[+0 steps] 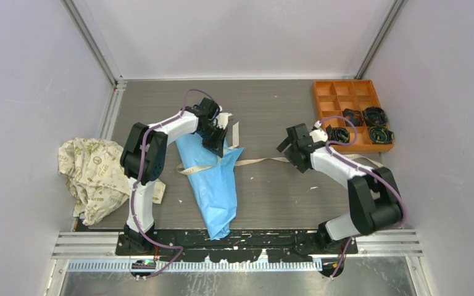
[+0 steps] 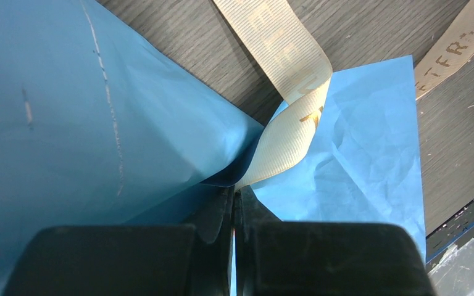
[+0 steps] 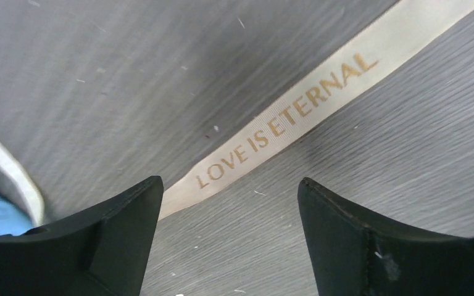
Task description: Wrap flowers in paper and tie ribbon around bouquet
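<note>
The bouquet (image 1: 213,185) lies as a light blue paper cone left of the middle of the table, narrow end toward the arms. The flowers are hidden inside the paper (image 2: 68,123). The beige ribbon (image 1: 262,161) runs from the cone's wide end rightward across the table. My left gripper (image 1: 216,145) sits over the wide end, shut on a folded loop of the ribbon (image 2: 290,123) right at the paper's edge, the jaws (image 2: 234,194) pressed together. My right gripper (image 3: 228,191) hovers open just above the table, with the printed ribbon (image 3: 296,114) lying flat beyond its fingertips, untouched.
An orange compartment tray (image 1: 345,98) with dark coils (image 1: 376,132) stands at the back right. A crumpled cream cloth with green print (image 1: 92,172) lies at the left edge. Grey walls close in the table on three sides.
</note>
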You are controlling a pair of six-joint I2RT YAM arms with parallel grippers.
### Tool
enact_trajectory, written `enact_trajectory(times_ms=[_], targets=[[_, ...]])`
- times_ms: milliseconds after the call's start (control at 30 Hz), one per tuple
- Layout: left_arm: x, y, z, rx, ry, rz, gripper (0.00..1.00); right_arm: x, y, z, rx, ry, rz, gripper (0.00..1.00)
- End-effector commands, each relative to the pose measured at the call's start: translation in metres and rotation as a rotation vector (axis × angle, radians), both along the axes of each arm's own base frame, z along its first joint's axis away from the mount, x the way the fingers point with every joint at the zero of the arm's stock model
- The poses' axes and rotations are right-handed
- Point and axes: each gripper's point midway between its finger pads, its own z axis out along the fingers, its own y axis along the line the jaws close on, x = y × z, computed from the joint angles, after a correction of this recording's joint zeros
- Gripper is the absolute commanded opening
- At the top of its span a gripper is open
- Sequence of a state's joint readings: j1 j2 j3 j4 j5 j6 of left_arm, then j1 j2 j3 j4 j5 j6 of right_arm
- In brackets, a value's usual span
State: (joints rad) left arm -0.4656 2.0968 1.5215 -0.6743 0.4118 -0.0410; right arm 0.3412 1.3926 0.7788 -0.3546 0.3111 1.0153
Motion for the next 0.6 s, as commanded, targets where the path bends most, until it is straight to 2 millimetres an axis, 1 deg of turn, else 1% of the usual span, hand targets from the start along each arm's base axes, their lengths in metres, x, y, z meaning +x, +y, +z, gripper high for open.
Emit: enact_trajectory(times_ms=[0,100,200,300,467,567], targets=[[0.012,0.004,-0.009,0.045,-0.085,-0.018,0.00,0.017,0.023,-0.018,0.130,0.024,-0.074,0.82],[0.014,0.002,-0.003,0.035,-0.089,-0.018,0.00,0.018,0.025,-0.034,0.122,0.070,-0.080,0.77],[0.014,0.001,0.001,0.029,-0.089,-0.020,0.01,0.022,0.021,-0.041,0.104,0.066,-0.101,0.68],[0.016,0.000,0.006,0.026,-0.103,-0.019,0.00,0.030,0.014,-0.045,0.071,0.063,-0.112,0.57],[0.018,0.001,0.012,0.029,-0.120,-0.016,0.00,0.045,0.020,-0.042,0.105,0.047,-0.072,0.43],[0.018,0.001,0.013,0.030,-0.122,-0.015,0.00,0.054,0.016,-0.040,0.060,0.030,-0.043,0.29]])
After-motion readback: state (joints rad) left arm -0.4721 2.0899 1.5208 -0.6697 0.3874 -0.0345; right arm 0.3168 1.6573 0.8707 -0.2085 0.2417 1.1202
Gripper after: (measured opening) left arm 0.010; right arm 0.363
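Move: The right hand hovers open over the ribbon: the stretch it goes for lies about 5 cm below it, some 1 cm ahead and 1 cm left. The corner of the blue paper is about 18 cm left and 3 cm ahead of this hand, the black reel in the tray roughly 20 cm right and 9 cm ahead. From the left hand, which still holds at the paper, that ribbon stretch lies about 25 cm right, 2 cm back and 2 cm below. The right hand first drops about 3 cm, easing slightly left, to bring its spread fingertips down to the ribbon on the table, then travels forward roughly 5 cm close to the table while the fingers close from nearly wide open to about a third, the ribbon now running between the tips and touched by them but not yet pinched shut. The left hand stays in place with its fingers shut, holding at the twisted ribbon and the paper fold. ##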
